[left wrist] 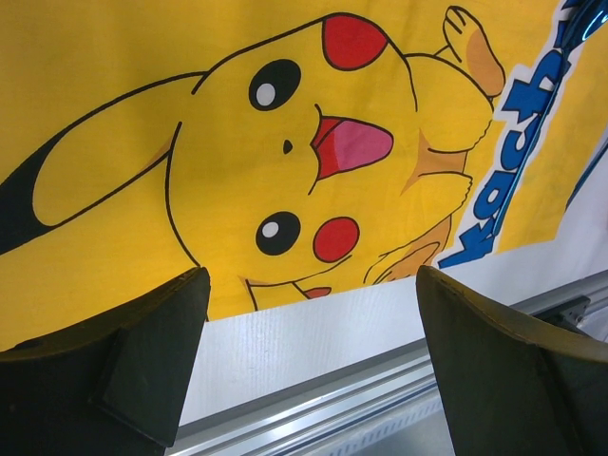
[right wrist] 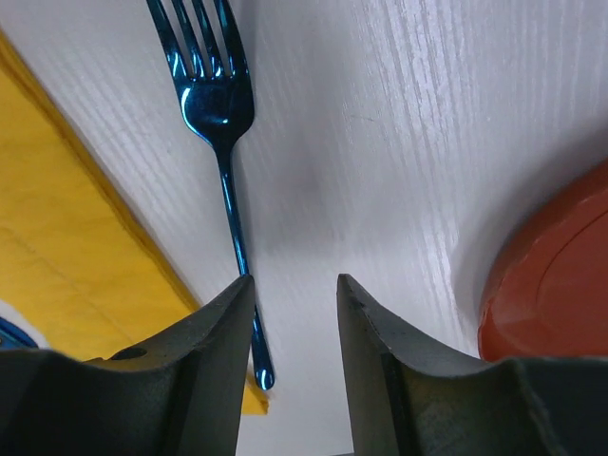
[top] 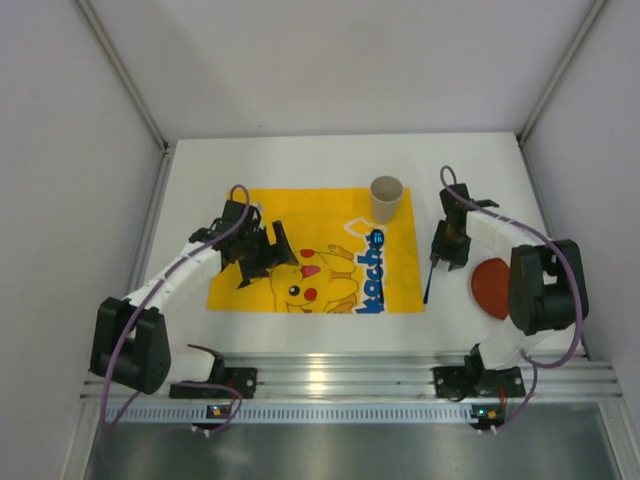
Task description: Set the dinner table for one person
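Note:
A blue metal fork (top: pixel 428 285) (right wrist: pixel 228 180) lies flat on the white dinner table (top: pixel 300 165) (right wrist: pixel 380 142), just beside the right edge of the yellow Pikachu cloth (top: pixel 320 215) (right wrist: pixel 66 256). My right gripper (top: pixel 447 245) (right wrist: pixel 294 285) hovers over the fork's handle end, open, with that end showing between its fingers; the handle runs behind the left finger. A tan cup (top: pixel 386 199) stands on the cloth's far right corner. A red plate (top: pixel 490 287) (right wrist: pixel 560 285) lies right of the fork. My left gripper (top: pixel 270 255) (left wrist: pixel 309 280) hangs wide open and empty above the cloth (left wrist: pixel 114 142), near its front edge.
An aluminium rail (top: pixel 330 375) (left wrist: pixel 380 389) runs along the table's near edge, where both arm bases are bolted. White walls close in the left, right and back sides. My right arm's elbow (top: pixel 545 285) looms partly over the red plate.

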`<state>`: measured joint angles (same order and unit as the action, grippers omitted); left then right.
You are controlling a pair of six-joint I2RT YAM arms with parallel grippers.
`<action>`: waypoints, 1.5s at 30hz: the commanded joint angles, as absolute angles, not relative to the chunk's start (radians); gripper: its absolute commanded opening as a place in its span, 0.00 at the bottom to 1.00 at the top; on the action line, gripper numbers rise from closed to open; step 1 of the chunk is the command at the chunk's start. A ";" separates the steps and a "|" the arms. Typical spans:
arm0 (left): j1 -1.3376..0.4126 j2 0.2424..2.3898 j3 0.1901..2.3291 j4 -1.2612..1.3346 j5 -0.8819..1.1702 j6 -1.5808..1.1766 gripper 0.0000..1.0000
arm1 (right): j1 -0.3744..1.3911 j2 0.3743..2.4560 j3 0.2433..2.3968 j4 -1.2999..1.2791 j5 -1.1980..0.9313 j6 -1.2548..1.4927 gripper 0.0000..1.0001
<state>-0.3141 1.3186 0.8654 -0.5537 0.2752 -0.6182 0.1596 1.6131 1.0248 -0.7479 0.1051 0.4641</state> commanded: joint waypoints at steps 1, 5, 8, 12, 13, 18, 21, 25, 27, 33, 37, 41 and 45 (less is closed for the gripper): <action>-0.318 1.330 0.887 -0.518 0.299 -0.598 0.95 | 0.150 1.650 1.057 -0.690 0.091 0.454 0.41; -0.318 1.333 0.887 -0.526 0.295 -0.595 0.95 | 0.149 1.692 1.095 -0.683 0.081 0.456 0.40; -0.318 1.322 0.874 -0.528 0.290 -0.595 0.95 | 0.149 1.727 1.111 -0.678 0.071 0.453 0.40; -0.318 1.304 0.871 -0.546 0.279 -0.585 0.95 | 0.149 1.767 1.121 -0.663 0.055 0.460 0.39; -0.318 1.304 0.874 -0.549 0.275 -0.583 0.95 | 0.149 1.772 1.124 -0.661 0.049 0.465 0.38; -0.318 1.304 0.891 -0.577 0.262 -0.566 0.95 | 0.150 1.731 1.144 -0.687 0.028 0.471 0.36; -0.318 1.304 0.897 -0.581 0.253 -0.560 0.95 | 0.150 1.659 1.140 -0.707 0.032 0.480 0.36; -0.318 1.308 0.894 -0.575 0.256 -0.560 0.95 | 0.150 1.647 1.141 -0.701 0.014 0.477 0.36; -0.318 1.319 0.899 -0.575 0.261 -0.560 0.95 | 0.150 1.670 1.144 -0.689 0.005 0.479 0.36; -0.318 1.341 0.926 -0.577 0.262 -0.561 0.95 | 0.152 1.762 1.169 -0.663 0.005 0.468 0.34; -0.318 1.345 0.939 -0.584 0.261 -0.563 0.95 | 0.153 1.819 1.206 -0.657 0.005 0.454 0.28; -0.318 1.342 0.942 -0.598 0.252 -0.560 0.95 | 0.169 1.858 1.253 -0.672 0.040 0.442 0.17; -0.318 1.333 0.933 -0.600 0.247 -0.566 0.95 | 0.189 1.910 1.262 -0.710 0.095 0.422 0.06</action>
<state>-0.3141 1.3399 0.9035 -0.5900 0.2596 -0.5732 0.1707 1.8641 1.2369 -0.7071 0.0360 0.4446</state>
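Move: The fork lies on the bare table just beyond the placemat's right edge, its middle some 3 cm to the right hand's left, 1 cm ahead and 3 cm below the fingertips. From that hand the red plate is about 12 cm right and 7 cm back, the cup 18 cm left and 14 cm ahead, and the spoon on the mat 20 cm left and 2 cm back. The fork is roughly 43 cm to the left hand's right and 2 cm ahead of it. With its half-open fingers pointing down, the right hand sinks a little and works forward and slightly left over the fork, rising some 2 cm midway before it drops back to table height. It travels about 6 cm forward and 2.5 cm left in all, and over the last part, still easing forward, it shuts its fingers and pinches the fork's upper handle just behind the head. ##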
